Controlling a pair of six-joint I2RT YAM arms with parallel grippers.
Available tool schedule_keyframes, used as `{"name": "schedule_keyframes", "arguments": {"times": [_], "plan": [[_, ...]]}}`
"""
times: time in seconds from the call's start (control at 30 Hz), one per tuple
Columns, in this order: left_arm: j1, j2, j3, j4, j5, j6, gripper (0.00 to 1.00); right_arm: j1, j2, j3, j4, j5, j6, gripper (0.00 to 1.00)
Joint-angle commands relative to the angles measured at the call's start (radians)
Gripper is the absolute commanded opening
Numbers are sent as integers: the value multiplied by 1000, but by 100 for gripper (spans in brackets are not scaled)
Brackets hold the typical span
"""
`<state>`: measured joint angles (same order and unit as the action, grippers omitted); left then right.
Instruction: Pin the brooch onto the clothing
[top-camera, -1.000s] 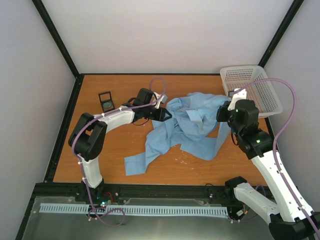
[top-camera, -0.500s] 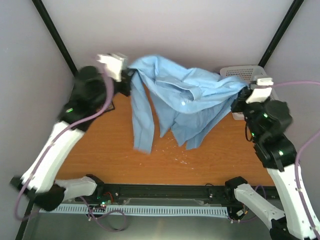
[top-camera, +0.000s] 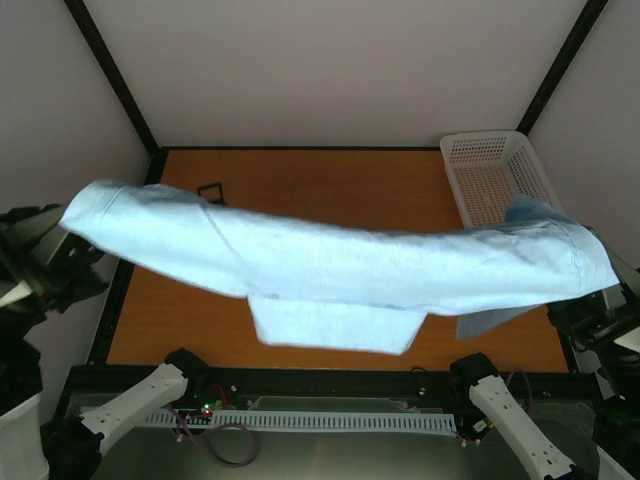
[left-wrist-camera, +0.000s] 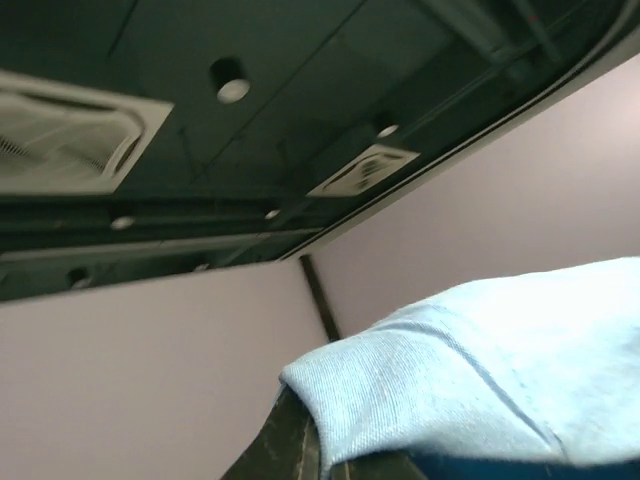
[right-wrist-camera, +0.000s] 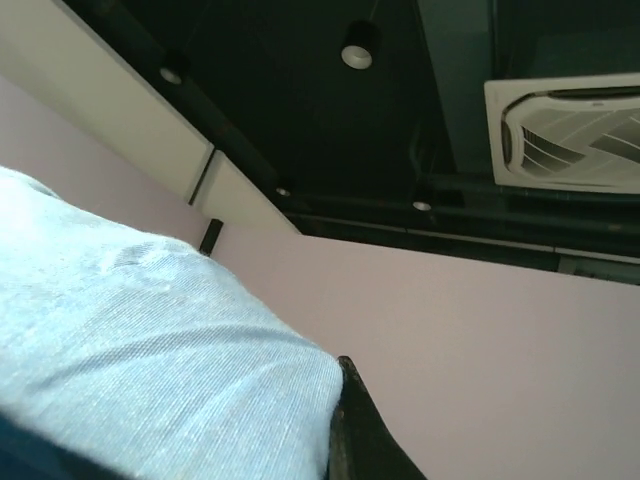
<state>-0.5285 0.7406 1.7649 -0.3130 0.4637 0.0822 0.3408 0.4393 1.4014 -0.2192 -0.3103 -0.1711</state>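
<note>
The clothing, a light blue shirt, hangs stretched in a long band high above the table, from the far left to the far right of the top view. My left gripper is shut on its left end; in the left wrist view the cloth folds over a dark finger. My right gripper is shut on the right end, where the cloth lies against a dark finger. Both wrist cameras point up at the ceiling. The brooch is hidden.
A white mesh basket stands at the back right of the wooden table. The rim of a small black box shows just above the shirt at the back left. The arm bases sit at the near edge.
Both arms have lifted the shirt off the table and swung apart toward the left and right sides. It has gone from a crumpled heap to a taut band close under the top camera.
</note>
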Motion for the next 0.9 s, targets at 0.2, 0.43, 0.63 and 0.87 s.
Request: {"name": "schedule_keyframes", "arguments": {"times": [0.2,0.43,0.63,0.87], "plan": [[37,467,-143,-55,-896,-231,1,-3,434,-122,64,610,41,2],[259,987,-52,-217,-734,-420,38,-45,997,-195,109,806,-8,63],[269,1066,47,-373,-694,-332,100,-79,1169,-64,-285,711,185,97],[255,780,-309,-221,-294,-309,100,-79,1020,-209,-320,202,207,100]]}}
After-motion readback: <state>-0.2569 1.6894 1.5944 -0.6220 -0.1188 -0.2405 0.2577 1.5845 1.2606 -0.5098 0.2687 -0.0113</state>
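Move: The shirt is already pinched at a shoulder by each shut gripper, held high. The middle of the bare tabletop, where it goes, lies about 39 cm ahead of the left hand, 26 cm to its right and 68 cm below. The black-framed box lies about 54 cm ahead of that hand, 12 cm to its left. From the right hand the tabletop's middle is roughly 39 cm ahead, 24 cm to the left and 62 cm down; the basket is some 55 cm ahead, 27 cm to the right and 57 cm below. The shirt is flung out over the table by both arms together: first swiftly forward some 45 to 50 cm, then steeply down about as far, the wrists tipping the fingers over from upward to downward. The fingers open wide during the descent and let go of the shoulders; then the left hand rises about 8 cm and eases back, the right barely lifts. ##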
